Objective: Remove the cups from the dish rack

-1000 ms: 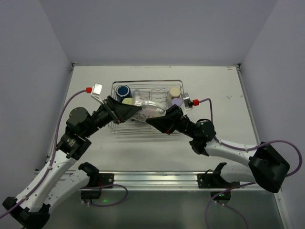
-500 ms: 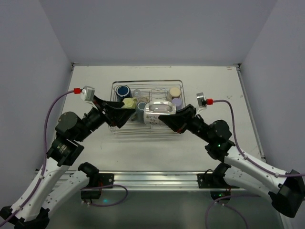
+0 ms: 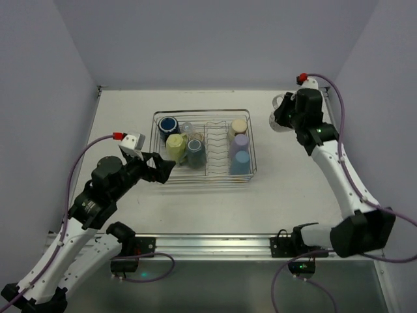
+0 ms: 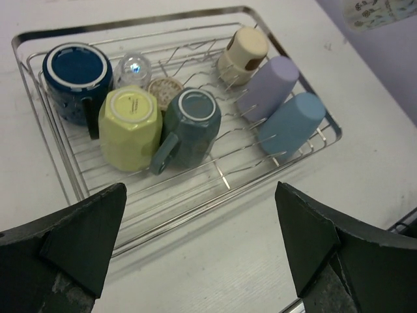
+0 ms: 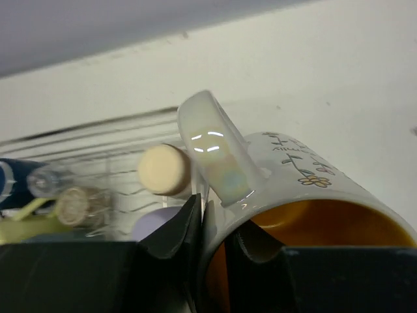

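Observation:
The silver wire dish rack (image 3: pixel 202 111) stands mid-table. It holds a dark blue cup (image 3: pixel 168 124), a clear glass (image 3: pixel 187 127), a yellow-green cup (image 3: pixel 174 146), a teal mug (image 3: pixel 195 150), and cream (image 3: pixel 238 126), lavender (image 3: pixel 241 141) and light blue (image 3: pixel 240 162) cups. A second small clear glass (image 4: pixel 164 87) lies among them. My right gripper (image 3: pixel 281 117) is shut on the rim of the white mug with the orange inside (image 5: pixel 306 189), held above the table right of the rack. My left gripper (image 4: pixel 199 215) is open and empty at the rack's near-left corner.
The rack's plate-slot wires (image 4: pixel 215 98) run down its middle. Grey walls close in the table on the left, back and right. A metal rail (image 3: pixel 208 244) runs along the near edge.
My right gripper has taken the white mug over from the left one and carried it to the far right. My left gripper has drawn back to the rack's near-left corner.

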Motion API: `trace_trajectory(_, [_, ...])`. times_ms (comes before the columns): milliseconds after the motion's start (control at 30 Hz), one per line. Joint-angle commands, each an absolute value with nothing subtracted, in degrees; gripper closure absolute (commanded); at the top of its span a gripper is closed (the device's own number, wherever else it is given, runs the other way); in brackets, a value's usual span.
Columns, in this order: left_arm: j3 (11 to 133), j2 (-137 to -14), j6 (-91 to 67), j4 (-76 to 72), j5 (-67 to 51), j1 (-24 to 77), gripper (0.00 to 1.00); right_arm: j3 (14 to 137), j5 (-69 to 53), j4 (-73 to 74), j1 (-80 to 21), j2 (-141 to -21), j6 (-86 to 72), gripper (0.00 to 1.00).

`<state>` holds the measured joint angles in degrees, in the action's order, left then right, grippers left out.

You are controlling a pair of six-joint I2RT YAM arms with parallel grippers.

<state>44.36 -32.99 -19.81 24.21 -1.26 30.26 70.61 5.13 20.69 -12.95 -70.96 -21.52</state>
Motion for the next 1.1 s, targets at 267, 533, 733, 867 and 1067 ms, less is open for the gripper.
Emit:
trace_trajectory(267, [39.11,-32.34,-14.94,22.15,0.79,30.06,0.00,94.74,7.91,31.64,-8.35,-104.40,-11.60,1.00])
trace_trajectory(533, [39.02,-34.71,-14.76,21.97,0.44,30.06,0.00,99.14,5.63,31.73,-8.09,-115.31,-11.51,1.00])
trace_trajectory(733, [40.08,-39.36,-14.94,22.15,0.53,30.06,0.00,98.53,6.68,31.64,-8.17,-115.23,-11.69,0.73])
trace_trajectory(867, [42.18,-42.36,-16.08,23.03,0.79,30.06,0.00,97.21,7.21,31.64,-8.09,-110.85,-11.86,0.43])
trace_trajectory(1067, [47.88,-49.03,-18.27,23.03,0.88,30.06,0.00,89.84,4.75,28.31,-8.09,-99.95,-14.58,0.13])
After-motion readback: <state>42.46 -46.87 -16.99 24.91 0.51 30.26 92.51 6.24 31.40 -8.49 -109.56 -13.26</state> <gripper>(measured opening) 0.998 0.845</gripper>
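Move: The right hand holds the white flowered cup; its free spot of table lies about 10 cm ahead, 5 cm right and 26 below. Some 23 below this hand in the rack, the cream cup is 11 ahead and 10 left, the purple cup 4 ahead and 11 left. From the open left hand, the teal mug is roughly 18 ahead, 11 right and 21 below, the green mug 20 ahead, 4 right, equally low. The right hand carries the white flowered cup quickly down some 21 cm and about 11 cm forward to the bare table right of the rack, tipping its fingers down around 30 degrees, then opens, lets go of the wall by the handle and rises 5 cm. Meanwhile the left hand, still wide open, sinks about 8 cm and eases slightly forward towards the teal and green mugs, tipping downward without touching either. ##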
